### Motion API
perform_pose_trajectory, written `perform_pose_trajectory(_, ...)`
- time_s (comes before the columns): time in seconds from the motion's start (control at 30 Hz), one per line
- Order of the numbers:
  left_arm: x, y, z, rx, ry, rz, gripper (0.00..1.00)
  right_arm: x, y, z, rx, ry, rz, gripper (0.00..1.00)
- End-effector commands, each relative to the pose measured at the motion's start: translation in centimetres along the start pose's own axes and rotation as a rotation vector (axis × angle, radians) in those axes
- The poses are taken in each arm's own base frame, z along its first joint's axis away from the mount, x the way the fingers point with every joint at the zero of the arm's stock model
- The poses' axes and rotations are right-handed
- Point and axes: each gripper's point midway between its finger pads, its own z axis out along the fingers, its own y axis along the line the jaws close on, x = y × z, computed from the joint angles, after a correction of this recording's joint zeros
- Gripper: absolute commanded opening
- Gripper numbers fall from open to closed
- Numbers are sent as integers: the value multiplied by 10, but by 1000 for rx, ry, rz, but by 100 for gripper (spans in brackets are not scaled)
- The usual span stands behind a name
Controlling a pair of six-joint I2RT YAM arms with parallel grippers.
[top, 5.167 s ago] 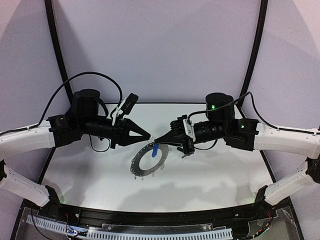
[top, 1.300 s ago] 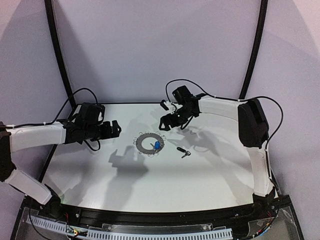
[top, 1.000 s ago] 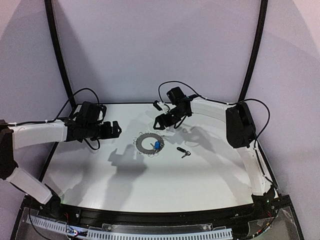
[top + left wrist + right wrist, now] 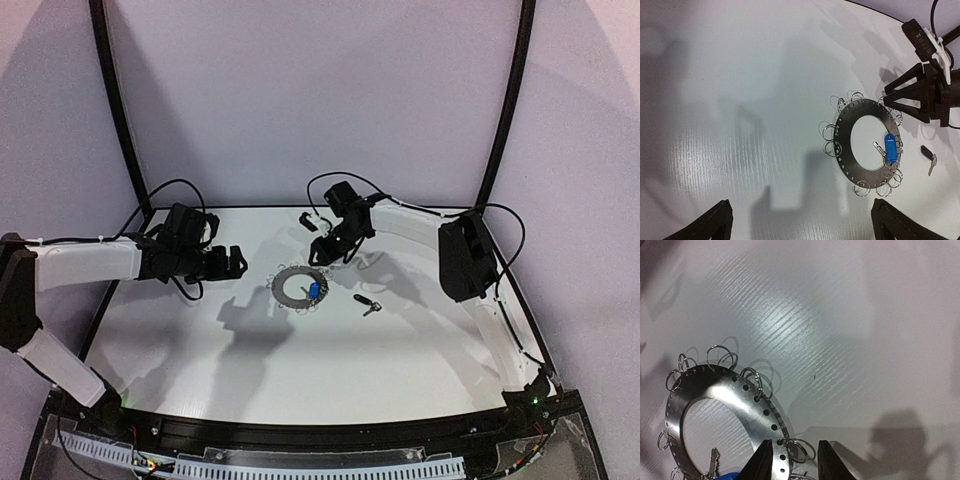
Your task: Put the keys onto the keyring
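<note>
The keyring (image 4: 287,286) is a flat grey disc lying on the white table, with thin wire loops round its rim. The blue-headed key (image 4: 314,290) hangs on its right side, blade over the central hole (image 4: 891,148). The black-headed key (image 4: 368,303) lies loose on the table to the right of the ring (image 4: 927,154). My right gripper (image 4: 318,257) hovers at the ring's far rim, its jaws narrow but apart either side of one wire loop (image 4: 799,450). My left gripper (image 4: 237,262) is wide open and empty, to the left of the ring (image 4: 802,222).
The white table (image 4: 250,350) ends in a black curved frame at the near edge. The right arm's white links (image 4: 500,320) arch along the table's right side. Cables trail from both wrists.
My right gripper has moved left to the keyring's far rim and its jaws have narrowed around a wire loop. The left gripper has shifted slightly. Ring and keys lie unmoved.
</note>
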Motion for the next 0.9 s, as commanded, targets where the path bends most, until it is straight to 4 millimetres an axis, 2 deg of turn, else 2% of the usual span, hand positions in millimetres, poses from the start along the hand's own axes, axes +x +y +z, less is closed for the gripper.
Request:
perform_pose_trajectory(0.0, -4, -1, -5, 8, 4, -9, 99, 17, -8, 17, 23, 53, 45, 33)
perform_pose_trajectory(0.17, -3, -1, -8, 12, 1, -9, 99, 21, -6, 21, 6, 61, 67, 29)
perform_pose_trajectory(0.47, -2, 1, -14, 15, -16, -9, 99, 6, 7, 7, -46, 16, 49, 2)
perform_pose_trajectory(0.63, -7, -5, -18, 40, -28, 21, 99, -11, 19, -19, -47, -39, -34, 0)
perform_pose_trajectory(0.73, -9, -17, -22, 105, -32, 61, 99, -23, 28, -38, -34, -80, -116, 0)
perform_pose_trajectory(0.87, -15, -48, -36, 264, -46, 172, 99, -48, 60, -82, -42, -194, -253, 0)
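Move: Right at the keyring's outer edge, the right hand has its part-open fingers astride a small ring, about 1 cm below. The keyring disc's middle lies some 6 cm back and 4 cm left, the blue-tagged key 7 cm back and 1 cm left, and the black key about 11 cm back and 11 cm to the right. From the left hand that small ring is roughly 8 cm ahead, 17 cm to the right and 10 cm lower. Dipping about 1 cm more over the small ring, the right hand shuts its fingers and pinches it at the disc's edge, then draws back some 2.5 cm and rises about 3 cm from its lowest point, with the ring held and hardly any wrist turn. Late on, the left hand, fingers wide open, eases up a couple of centimetres and slightly right and back. ##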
